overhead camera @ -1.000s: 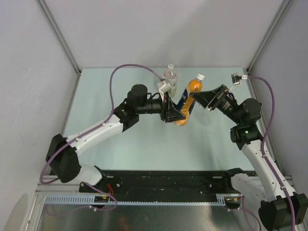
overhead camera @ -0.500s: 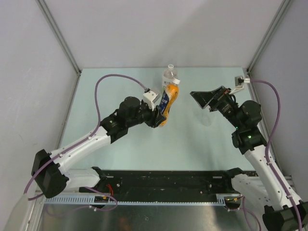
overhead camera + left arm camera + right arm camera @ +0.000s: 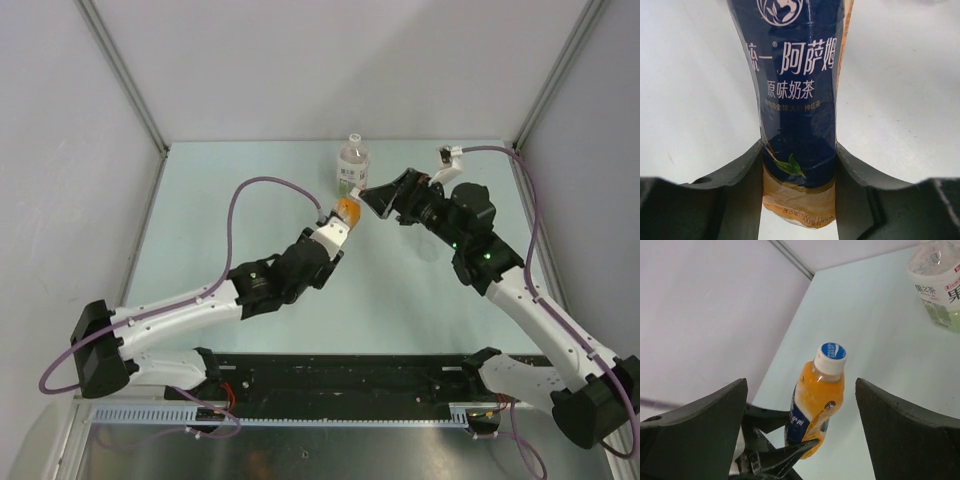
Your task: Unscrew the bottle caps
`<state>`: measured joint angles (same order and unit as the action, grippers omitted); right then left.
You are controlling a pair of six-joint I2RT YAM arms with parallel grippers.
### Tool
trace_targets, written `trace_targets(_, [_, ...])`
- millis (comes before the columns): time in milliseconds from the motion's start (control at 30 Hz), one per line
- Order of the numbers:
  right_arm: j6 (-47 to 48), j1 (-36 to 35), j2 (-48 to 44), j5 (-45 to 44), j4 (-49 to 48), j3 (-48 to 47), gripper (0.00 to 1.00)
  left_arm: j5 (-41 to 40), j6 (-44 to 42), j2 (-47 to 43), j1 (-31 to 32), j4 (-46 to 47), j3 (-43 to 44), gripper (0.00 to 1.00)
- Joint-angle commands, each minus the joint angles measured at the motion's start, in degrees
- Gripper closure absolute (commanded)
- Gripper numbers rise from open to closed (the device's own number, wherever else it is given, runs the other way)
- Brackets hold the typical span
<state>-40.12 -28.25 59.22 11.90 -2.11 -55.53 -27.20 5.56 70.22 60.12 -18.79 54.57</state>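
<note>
My left gripper point(image 3: 799, 185) is shut on the lower body of an orange drink bottle point(image 3: 797, 100) with a dark blue label, holding it off the table. In the right wrist view the bottle point(image 3: 815, 400) tilts up toward the camera, and its blue-topped white cap point(image 3: 831, 358) is on. My right gripper point(image 3: 801, 385) stands open, one finger to each side of the cap end and touching nothing. From above, the right gripper point(image 3: 375, 198) sits just right of the orange bottle point(image 3: 347, 212). A clear bottle point(image 3: 352, 168) stands upright behind, its whitish cap point(image 3: 353, 140) on.
The clear bottle point(image 3: 937, 280) is close behind the two grippers. Grey walls enclose the pale green table point(image 3: 230, 190) at the left, back and right. A purple cable point(image 3: 270, 182) loops over the left arm.
The left arm has drawn in and turned the orange bottle so that its cap points at the right gripper. The right gripper has swung left to the cap end, jaws a little narrower.
</note>
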Motion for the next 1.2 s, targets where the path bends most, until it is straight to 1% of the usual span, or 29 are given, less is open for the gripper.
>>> trace_targets(0, [2.07, -1.44, 2.99, -4.42, 1.06, -3.9, 0.1, -11.89, 1.1, -0.61, 3.31, -1.17, 1.3, 0.66])
trace_targets(67, [2.04, -1.87, 4.69, -4.17, 1.1, -4.59, 0.13, -13.6, 1.13, -0.23, 4.45, -1.65, 1.65, 0.66])
trace_targets(300, [1.32, -2.64, 8.19, -3.54, 0.29, -5.53, 0.32, -15.73, 1.6, 2.24, 6.62, -3.88, 3.56, 0.65])
trace_targets(567, [1.0, -2.77, 10.68, -2.38, -0.95, -5.55, 0.44, -15.72, 2.22, 2.27, 7.15, -4.65, 3.83, 0.65])
trace_targets(900, [-0.42, -2.05, 13.18, -0.73, -1.62, -5.51, 0.47, -15.54, 1.51, 3.6, 7.83, -5.11, 5.02, 0.65])
trace_targets(1167, [-1.81, -1.41, 12.42, 0.77, -1.93, -5.51, 0.48, -16.05, 1.46, 5.16, 8.45, -5.5, 5.64, 0.65])
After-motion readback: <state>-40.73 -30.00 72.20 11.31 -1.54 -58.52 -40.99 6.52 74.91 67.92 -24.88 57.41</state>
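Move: The left hand already holds the orange bottle tilted up. Its white cap lies about 5 cm ahead of the right hand, 4 cm left and 7 cm below; from the left hand it is roughly 8 cm ahead, 2 cm right and 11 cm above. The green bottle stands some 15 cm ahead of the right hand and 4 cm left, the clear bottle about 12 cm to its right and 2 cm back, both some 23 cm lower. The right hand sinks about 6 cm, reaching forward and left, fingers half closing around the held orange bottle's cap. ##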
